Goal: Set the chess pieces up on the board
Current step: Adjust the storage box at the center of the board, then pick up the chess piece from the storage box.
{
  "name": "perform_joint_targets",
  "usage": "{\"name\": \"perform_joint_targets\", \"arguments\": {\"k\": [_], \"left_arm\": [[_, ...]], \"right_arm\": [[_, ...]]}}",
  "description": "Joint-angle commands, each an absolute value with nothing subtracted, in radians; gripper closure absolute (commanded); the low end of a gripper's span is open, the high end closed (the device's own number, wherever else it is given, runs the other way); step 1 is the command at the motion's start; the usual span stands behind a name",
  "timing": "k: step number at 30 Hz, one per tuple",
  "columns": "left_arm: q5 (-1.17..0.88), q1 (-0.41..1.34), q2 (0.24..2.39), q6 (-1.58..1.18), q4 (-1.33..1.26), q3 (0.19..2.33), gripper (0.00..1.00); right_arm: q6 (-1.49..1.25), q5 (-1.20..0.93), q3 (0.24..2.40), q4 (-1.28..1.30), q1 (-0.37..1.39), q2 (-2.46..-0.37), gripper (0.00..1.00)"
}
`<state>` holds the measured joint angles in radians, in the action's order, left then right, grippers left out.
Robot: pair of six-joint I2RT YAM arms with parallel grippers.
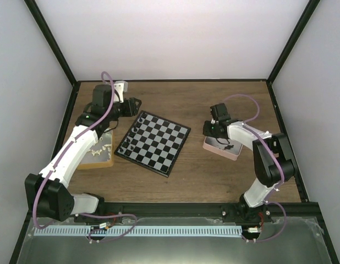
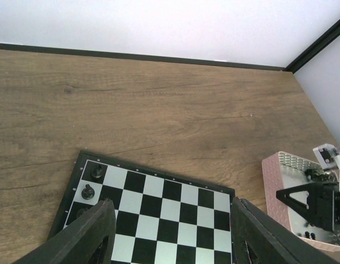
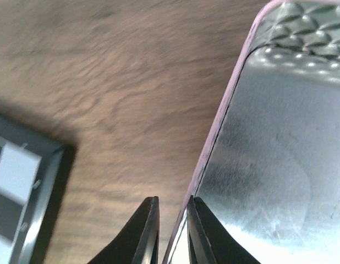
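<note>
The board [image 1: 164,144] lies tilted at the table's middle, with a few black chess pieces [image 1: 131,135] along its left edge. Two of them [image 2: 88,192] show near its corner in the left wrist view. My left gripper [image 1: 136,104] [image 2: 170,242] hovers open over the board's far left corner with nothing between its fingers. Cream-white pieces [image 1: 97,148] lie in the tan tray [image 1: 104,162]. My right gripper [image 1: 216,137] [image 3: 173,201] hangs over the left rim of the pink tray [image 1: 225,153] [image 3: 269,137]. Its jaws are drawn almost together, and no piece shows between them.
Black pieces [image 2: 307,235] lie in the pink tray [image 2: 280,176] under the right gripper head. Bare wood separates the board [image 3: 16,181] from that tray. Black frame posts and pale walls enclose the table on three sides.
</note>
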<state>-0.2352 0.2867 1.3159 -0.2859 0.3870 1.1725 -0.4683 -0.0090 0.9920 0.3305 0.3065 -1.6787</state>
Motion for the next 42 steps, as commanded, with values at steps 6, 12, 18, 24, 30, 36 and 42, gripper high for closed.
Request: {"name": "perform_joint_targets", "arguments": {"k": [6,12,18,24,30,36,42], "left_arm": [[-0.254,0.284,1.316,-0.276,0.365,1.155,0.41],[-0.253,0.284,1.320,-0.276,0.364,1.149,0.40],[-0.263,0.284,1.331,-0.282,0.355,1.149,0.40],[-0.268,0.284,1.336,-0.286,0.353,1.150,0.40],[-0.260,0.285,1.331,-0.285,0.356,1.152,0.41],[-0.256,0.284,1.327,-0.281,0.360,1.151,0.40],[-0.263,0.284,1.330,-0.281,0.352,1.144,0.40]], "right_arm": [[-0.320,-0.206,0.937,0.370,0.426,-1.604,0.84],[-0.304,-0.242,0.869,0.425,0.442,-1.542,0.84],[-0.285,-0.272,0.844,0.507,0.481,-1.514,0.86],[-0.365,-0.155,0.903,0.537,0.482,-1.469,0.65],[-0.582,0.116,0.953,0.517,0.476,-1.434,0.54],[-0.795,0.255,0.937,0.545,0.422,-1.473,0.54],[-0.810,0.241,0.872,0.483,0.390,-1.510,0.52]]}}
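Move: Held at the left rim by the right fingers, the storage box has its middle about 7 cm to that hand's right, level fore and aft, some 3 cm below. The chessboard's middle is roughly 21 cm to the right hand's left and 4 cm nearer the base; a black piece lies in the box about 8 cm right and 6 cm back. From the left hand the box is about 34 cm right, 3 cm back and well below. Drawing the box by its pinched left rim, the right hand goes back about 11 cm and some 6 cm left, turning counter-clockwise over 20 degrees. Then the fingers open and free the rim, and the hand rises about 4 cm while swinging forward and right over the box's inside, turning back clockwise some 40 degrees. ##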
